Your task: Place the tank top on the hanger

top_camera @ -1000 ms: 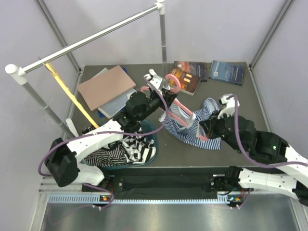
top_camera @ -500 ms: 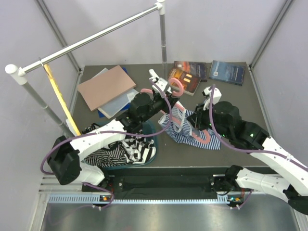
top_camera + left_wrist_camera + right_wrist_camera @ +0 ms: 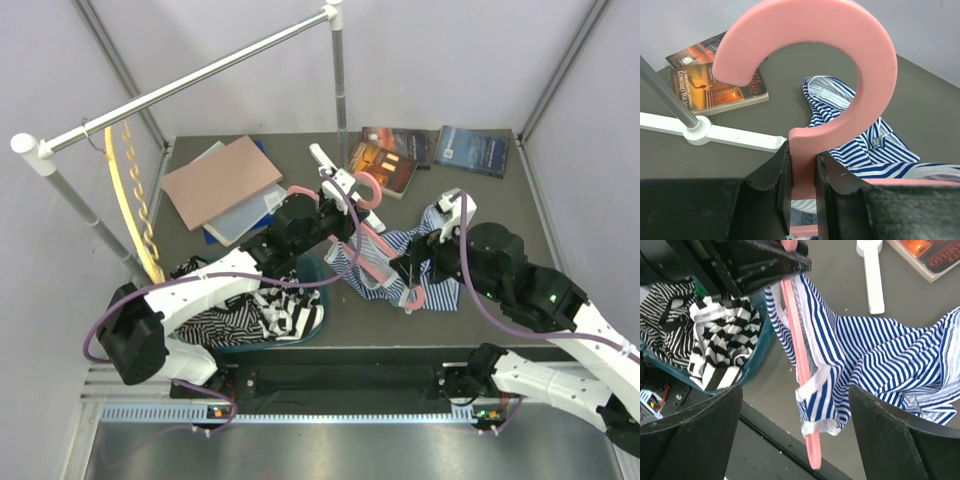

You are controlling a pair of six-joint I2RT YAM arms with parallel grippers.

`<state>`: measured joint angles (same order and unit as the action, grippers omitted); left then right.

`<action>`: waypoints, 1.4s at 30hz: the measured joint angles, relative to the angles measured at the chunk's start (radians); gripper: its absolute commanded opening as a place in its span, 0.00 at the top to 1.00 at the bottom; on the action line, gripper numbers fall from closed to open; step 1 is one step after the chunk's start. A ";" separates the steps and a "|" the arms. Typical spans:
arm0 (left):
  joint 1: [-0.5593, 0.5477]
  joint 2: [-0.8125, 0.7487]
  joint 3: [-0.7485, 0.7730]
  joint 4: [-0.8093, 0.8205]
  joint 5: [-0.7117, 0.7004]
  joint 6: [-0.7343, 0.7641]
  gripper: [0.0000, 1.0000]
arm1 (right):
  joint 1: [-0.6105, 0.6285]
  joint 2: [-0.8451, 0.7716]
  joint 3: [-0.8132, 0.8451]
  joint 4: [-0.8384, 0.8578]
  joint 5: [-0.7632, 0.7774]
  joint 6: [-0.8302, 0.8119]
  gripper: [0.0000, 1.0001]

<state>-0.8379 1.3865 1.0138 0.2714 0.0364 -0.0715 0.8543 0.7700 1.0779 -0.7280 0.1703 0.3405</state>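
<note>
The pink hanger (image 3: 372, 240) is tilted above the table, its hook (image 3: 860, 55) pointing up. My left gripper (image 3: 802, 165) is shut on the hanger's neck just below the hook. The blue-and-white striped tank top (image 3: 435, 272) hangs partly on the hanger. One strap is looped over the lower arm (image 3: 795, 350), and the rest (image 3: 880, 360) is bunched on the table to the right. My right gripper (image 3: 795, 390) is open wide, with a finger on each side of that arm's end and touching neither cloth nor hanger.
A teal basket (image 3: 318, 285) of black-and-white striped garments (image 3: 250, 310) sits just left of the hanger. Books (image 3: 395, 160) and folders (image 3: 222, 180) lie at the back. A yellow hanger (image 3: 125, 200) is blurred below the rail (image 3: 200, 75). The rack's white foot (image 3: 730, 137) is near.
My right gripper has opened and let go of the tank top's strap, which now stays on the hanger's arm. The yellow hanger on the rail is swinging.
</note>
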 measured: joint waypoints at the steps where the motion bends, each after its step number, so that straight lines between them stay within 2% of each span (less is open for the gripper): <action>1: 0.000 -0.002 0.000 -0.006 0.001 0.001 1.00 | 0.000 -0.005 -0.006 0.000 -0.003 0.000 0.16; 10: 0.000 -0.023 0.000 -0.012 -0.005 0.015 1.00 | 0.000 -0.071 -0.128 -0.047 -0.060 0.011 0.21; 16: 0.000 -0.024 0.000 -0.013 -0.008 0.021 1.00 | 0.000 -0.103 -0.143 -0.056 -0.091 0.020 0.27; 26: 0.000 -0.051 0.000 -0.032 0.035 0.022 1.00 | 0.000 -0.053 -0.175 -0.025 -0.099 -0.013 0.34; 29: 0.000 -0.056 0.000 -0.041 0.055 0.022 1.00 | 0.000 -0.033 -0.175 0.005 -0.092 -0.032 0.46; 30: 0.000 -0.056 0.000 -0.042 0.061 0.022 1.00 | 0.000 -0.027 -0.175 0.016 -0.091 -0.038 0.59; 31: 0.000 -0.056 0.000 -0.046 0.065 0.022 1.00 | 0.000 -0.016 -0.175 0.031 -0.092 -0.043 0.67; 33: 0.000 -0.056 0.000 -0.052 0.072 0.022 1.00 | 0.000 -0.003 -0.175 0.047 -0.094 -0.052 0.97; 35: 0.000 -0.056 0.000 -0.056 0.071 0.022 1.00 | 0.000 0.002 -0.175 0.053 -0.104 -0.060 1.00; 36: 0.001 -0.056 0.000 -0.057 0.070 0.022 0.93 | 0.001 0.003 -0.175 0.056 -0.120 -0.060 1.00; 39: 0.002 -0.056 0.000 -0.063 0.069 0.018 0.59 | 0.001 0.000 -0.176 0.059 -0.130 -0.060 1.00; 40: 0.002 -0.056 0.000 -0.064 0.068 0.016 0.42 | 0.001 -0.002 -0.177 0.059 -0.131 -0.060 1.00; 42: 0.002 -0.060 0.000 -0.066 0.070 0.013 0.27 | 0.000 -0.009 -0.177 0.058 -0.121 -0.057 1.00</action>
<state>-0.8360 1.3266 1.0138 0.2054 0.1062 -0.0589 0.8547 0.7612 0.9009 -0.6701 0.0490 0.2836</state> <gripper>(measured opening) 0.518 0.078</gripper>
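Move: About 7 cm below the right hand's open fingers, nearly straight under them, hangs the strap-covered near end of the pink hanger. From that hand the hanger's neck, held by the left fingers, is some 12 cm ahead and 15 cm left, roughly 2 cm lower. The tank top's body lies about 8 cm ahead, 1 cm left and 22 cm down. From the left hand the strap-covered end is about 13 cm back, 14 cm right and 5 cm lower. Sinking about 6 cm and first easing back some 3 cm, the right hand drops around the hanger's near end, then edges forward and left, turning slightly counter-clockwise, and pinches strap and plastic together. The left hand carries the neck about 2 cm back and slightly up, turning a little clockwise, and only at the very end starts parting its fingers. ##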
